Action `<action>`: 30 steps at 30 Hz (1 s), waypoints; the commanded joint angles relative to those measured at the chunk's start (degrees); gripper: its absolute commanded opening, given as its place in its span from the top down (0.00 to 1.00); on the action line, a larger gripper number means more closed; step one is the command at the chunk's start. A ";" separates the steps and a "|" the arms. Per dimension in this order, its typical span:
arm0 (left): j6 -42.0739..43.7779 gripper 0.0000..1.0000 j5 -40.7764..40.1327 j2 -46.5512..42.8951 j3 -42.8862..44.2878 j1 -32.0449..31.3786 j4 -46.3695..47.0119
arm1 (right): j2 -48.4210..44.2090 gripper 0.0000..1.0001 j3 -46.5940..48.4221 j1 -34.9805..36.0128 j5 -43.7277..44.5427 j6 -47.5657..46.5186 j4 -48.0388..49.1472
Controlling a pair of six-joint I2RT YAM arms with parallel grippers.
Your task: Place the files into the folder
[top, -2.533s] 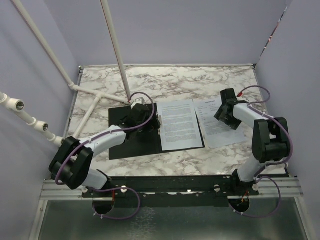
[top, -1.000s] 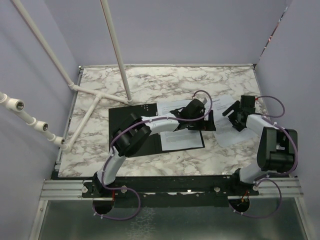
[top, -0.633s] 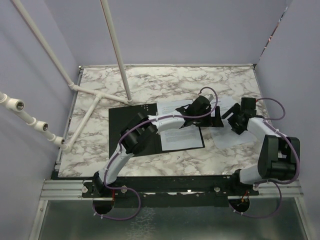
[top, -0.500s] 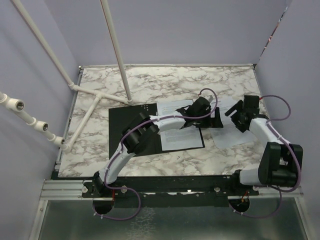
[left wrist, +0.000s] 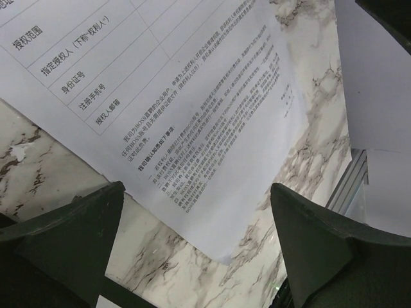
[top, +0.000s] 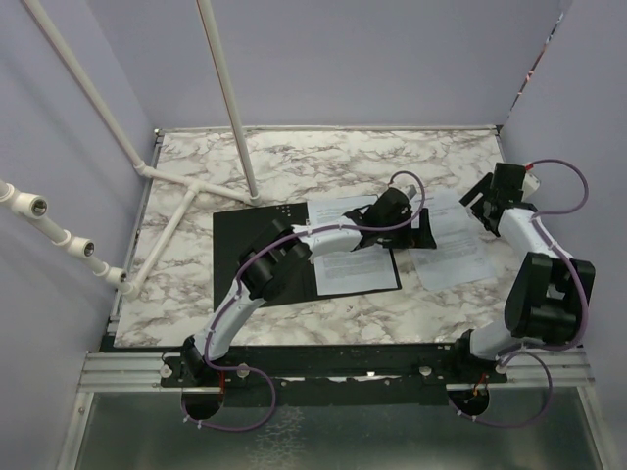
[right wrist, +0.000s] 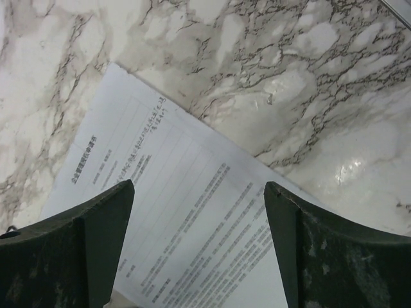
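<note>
The folder (top: 233, 240) lies open on the marble table, black inside up. One of the files (top: 358, 269) rests on its right half. Another printed sheet (top: 456, 250) lies flat on the table just right of the folder; it also shows as the sheet (left wrist: 192, 109) in the left wrist view and as the sheet (right wrist: 192, 224) in the right wrist view. My left gripper (top: 423, 235) (left wrist: 196, 189) reaches across the folder and hangs open over that sheet's left edge. My right gripper (top: 484, 201) (right wrist: 198, 186) is open above the sheet's far corner. Neither holds anything.
White pipes (top: 225, 98) slant down to the table's back left, meeting at a joint (top: 196, 186). Lilac walls close in the marble table (top: 323, 162) on three sides. A metal rail (top: 333, 367) runs along the near edge.
My left arm swung from the folder's left half across to the loose sheet on the right. My right gripper drew back toward the far right corner, and the loose sheet now lies flat.
</note>
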 commanded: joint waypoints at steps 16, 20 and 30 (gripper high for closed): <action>2.64 0.02 1.76 -0.93 0.55 3.75 -2.64 | 16.52 0.12 3.37 -5.04 -12.83 -3.60 3.17; 2.73 0.02 1.64 -0.39 1.89 3.82 -3.70 | 16.41 0.12 0.71 -5.03 -15.49 -2.29 5.14; 3.63 0.01 0.97 -0.24 3.88 3.74 -6.24 | 15.91 0.13 -2.87 -4.99 -19.43 -1.26 7.89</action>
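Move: The loose sheet, lying askew, has its middle about 7 cm to the right of the left hand and roughly 2 cm nearer the base, some 5 cm below. The open folder's right half, already carrying a file, centres about 17 cm to the left hand's left and 3 cm back. From the raised right hand the loose sheet's middle lies roughly 6 cm left, 5 cm back and 8 cm down. A finger of the wide-open left hand keeps bearing on the loose sheet near its folder-side edge and drags it forward and left, about 3 cm forward and 2.5 cm left at level height. The right hand, also open, drops about 7.5 cm and edges 2 cm forward to the sheet's right edge, rolling its left side up some 10 degrees; whether it touches can't be told. ##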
